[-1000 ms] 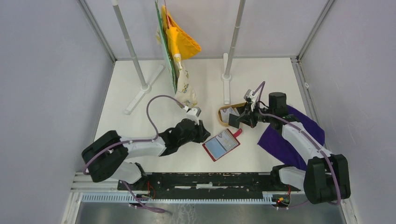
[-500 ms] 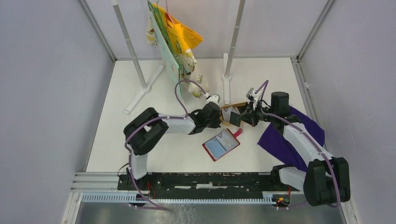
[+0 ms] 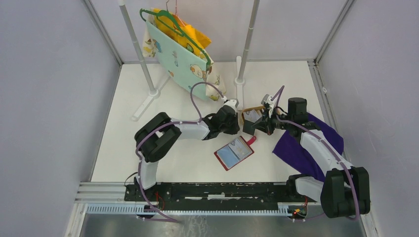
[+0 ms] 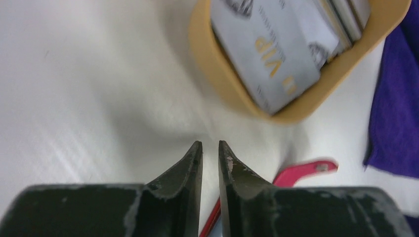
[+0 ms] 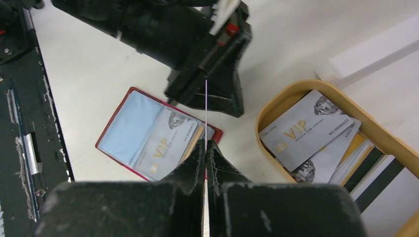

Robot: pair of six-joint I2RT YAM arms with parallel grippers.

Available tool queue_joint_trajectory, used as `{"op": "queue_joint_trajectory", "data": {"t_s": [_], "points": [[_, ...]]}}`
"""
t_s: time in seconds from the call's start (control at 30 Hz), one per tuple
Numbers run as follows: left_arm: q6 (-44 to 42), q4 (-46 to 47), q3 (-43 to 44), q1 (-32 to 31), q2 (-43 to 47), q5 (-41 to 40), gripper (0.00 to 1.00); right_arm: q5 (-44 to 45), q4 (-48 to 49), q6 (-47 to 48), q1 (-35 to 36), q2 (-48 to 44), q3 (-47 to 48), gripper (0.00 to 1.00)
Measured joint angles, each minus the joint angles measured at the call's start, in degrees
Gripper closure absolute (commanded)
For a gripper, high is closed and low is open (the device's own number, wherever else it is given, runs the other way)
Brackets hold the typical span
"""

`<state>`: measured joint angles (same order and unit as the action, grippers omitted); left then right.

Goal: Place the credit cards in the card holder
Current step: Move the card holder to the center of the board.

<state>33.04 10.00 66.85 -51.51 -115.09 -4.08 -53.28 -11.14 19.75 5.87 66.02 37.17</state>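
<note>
The card holder (image 3: 234,152) lies open on the table, dark red, with one pale VIP credit card (image 5: 165,143) in its inner slot; its snap tab (image 4: 301,173) shows in the left wrist view. More credit cards (image 5: 309,131) (image 4: 276,54) lie stacked in the oval wooden tray (image 5: 276,98). My right gripper (image 5: 206,143) hangs between tray and card holder, shut on a thin credit card (image 5: 205,103) seen edge-on. My left gripper (image 4: 210,144) is just left of the tray, jaws a narrow gap apart with nothing between them. The two grippers (image 3: 238,122) (image 3: 247,127) nearly face each other.
A purple cloth (image 3: 301,143) lies under the right arm. Two rack poles (image 3: 143,64) (image 3: 244,49) with white feet stand at the back, and hanging garments on a green hanger (image 3: 183,59) dangle close behind the left arm's cable.
The left arm swung from left of the card holder up to the tray's left edge, its jaws closing then parting slightly. The hanging garments swung round. The right arm barely moved.
</note>
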Motion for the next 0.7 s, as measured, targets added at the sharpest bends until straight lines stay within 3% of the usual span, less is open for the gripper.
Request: {"op": "queue_joint_trajectory", "data": {"t_s": [0.23, 0.43, 0.57, 0.7], "points": [[-0.02, 1.22, -15.87, -0.66, 16.55, 0.76, 0.74, -2.27, -0.98, 1.42, -0.02, -0.04, 0.0, 1.0], [-1.4, 2.91, -28.35, -6.43, 32.09, 1.16, 0.53, -2.86, -1.01, 1.57, -0.02, -0.04, 0.0, 1.0], [-4.92, 2.84, -32.81, -13.53, 36.85, 0.35, 0.47, -3.28, -1.01, 1.55, -0.02, -0.04, 0.0, 1.0], [-9.31, 1.73, -32.15, -20.09, 34.93, -4.66, 0.4, -3.34, -1.01, 1.55, -0.02, -0.04, 0.0, 1.0]]}}
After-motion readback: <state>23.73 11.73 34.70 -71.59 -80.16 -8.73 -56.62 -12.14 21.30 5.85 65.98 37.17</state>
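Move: The card holder lies open on the table, its middle about 11 cm back from the left hand and 2 cm to its left, roughly 2 cm lower. The card tray's middle is some 6 cm ahead and 11 cm to the right; the holder's red strap is about 5 cm back and 7 cm right. From the right hand, still holding the black card, the holder's middle is some 13 cm back, 9 cm left and 12 cm below. Back and at first equally to its left, the left hand leaves the tray's side, rising about 6 cm as it passes over the card holder, then swings almost straight back, some 18 cm in all, sinking slightly at the end towards the holder's near corner. It turns clockwise about 20 degrees and its nearly closed fingers spread to roughly half open, not yet gripping. ##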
